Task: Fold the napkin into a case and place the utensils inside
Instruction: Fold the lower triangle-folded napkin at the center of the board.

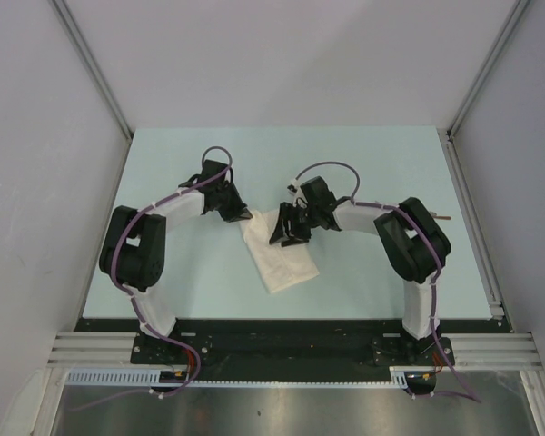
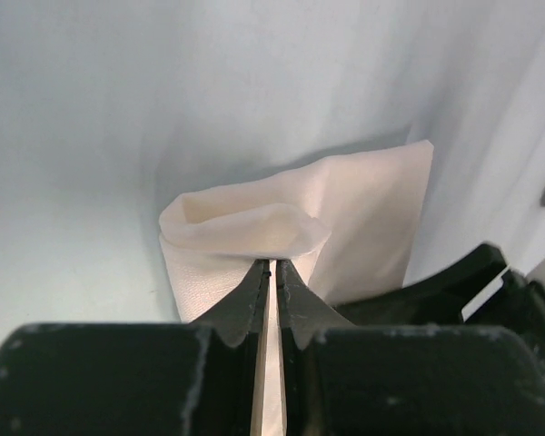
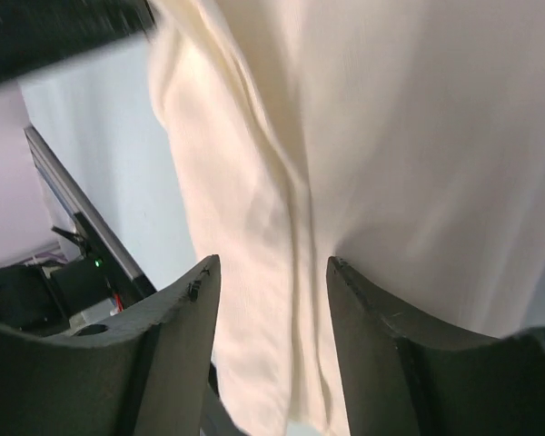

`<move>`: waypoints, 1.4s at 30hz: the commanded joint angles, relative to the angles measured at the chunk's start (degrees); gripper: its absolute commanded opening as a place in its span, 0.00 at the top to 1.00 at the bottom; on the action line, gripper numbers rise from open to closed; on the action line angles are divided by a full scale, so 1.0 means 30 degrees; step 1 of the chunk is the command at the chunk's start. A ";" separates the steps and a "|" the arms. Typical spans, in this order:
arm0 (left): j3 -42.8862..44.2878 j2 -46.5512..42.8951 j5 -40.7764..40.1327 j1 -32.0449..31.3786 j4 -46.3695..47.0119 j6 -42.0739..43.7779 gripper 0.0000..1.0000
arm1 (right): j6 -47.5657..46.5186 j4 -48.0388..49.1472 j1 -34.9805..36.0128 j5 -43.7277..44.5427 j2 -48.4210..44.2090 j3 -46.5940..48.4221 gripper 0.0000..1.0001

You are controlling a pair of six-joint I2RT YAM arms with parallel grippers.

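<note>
The napkin (image 1: 282, 256) lies folded into a narrow white band at the table's middle, running from far left to near right. My left gripper (image 1: 245, 216) is at the band's far left corner. In the left wrist view this gripper (image 2: 272, 263) is shut on a layer of the napkin (image 2: 363, 209), which puffs up ahead of the tips. My right gripper (image 1: 287, 238) hangs over the band's far end. Seen from the right wrist, the gripper (image 3: 271, 265) is open, with the napkin (image 3: 363, 136) showing in the gap. The utensils are not clearly visible.
A slim brown tip (image 1: 445, 217) pokes out behind the right arm's elbow (image 1: 413, 238); I cannot tell what it is. Metal rails (image 1: 472, 209) border the pale blue table (image 1: 163, 163) at the right. The two grippers are close together.
</note>
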 commanded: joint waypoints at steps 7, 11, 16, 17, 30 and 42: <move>0.0581 -0.0085 0.0717 -0.0239 0.0638 -0.0185 0.90 | 0.0443 -0.1073 0.1565 0.1503 -0.5105 -0.4753 0.45; 0.0668 -0.0056 0.0834 -0.0327 0.0784 -0.0185 0.90 | 0.0735 -0.0899 0.1741 0.2092 -0.5724 -0.5457 0.46; 0.0932 0.0559 0.1245 -0.0327 0.0813 -0.0419 0.90 | 0.0999 -0.0313 0.2034 0.1945 -0.5344 -0.5723 0.52; 0.0932 0.0530 0.1216 -0.0327 0.0842 -0.0448 0.90 | 0.1145 -0.0225 0.2092 0.1945 -0.5170 -0.5781 0.53; 0.1635 0.2052 0.1420 -0.0356 0.1076 -0.0946 0.91 | 0.1411 0.0187 0.2503 0.2442 -0.5051 -0.6338 0.85; 0.1899 0.2756 0.0777 -0.0473 0.0902 -0.0595 0.91 | 0.0327 -0.0633 0.2649 0.4054 -0.5050 -0.6251 0.95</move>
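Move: My right hand is open over the folded napkin. The lower end of its middle fold edge lies about 10 cm back, 3 cm right and 2 cm below; the near-left corner is 14 cm back and 2 cm left, the near-right corner 9 cm back and 11 cm right. My left hand already holds the far-left corner, about 4 cm above the board; from there the lower fold-edge end is some 16 cm back and 11 cm right. I draw my right hand back about 9 cm along the napkin's middle fold edge, drifting some 3 cm right. Then I shut the half-open fingers while sinking a little, pinching the ridge near its lower end. Meanwhile my left hand keeps its pinch on the far-left corner, easing it 2 cm right, then about 3 cm down onto the board. ##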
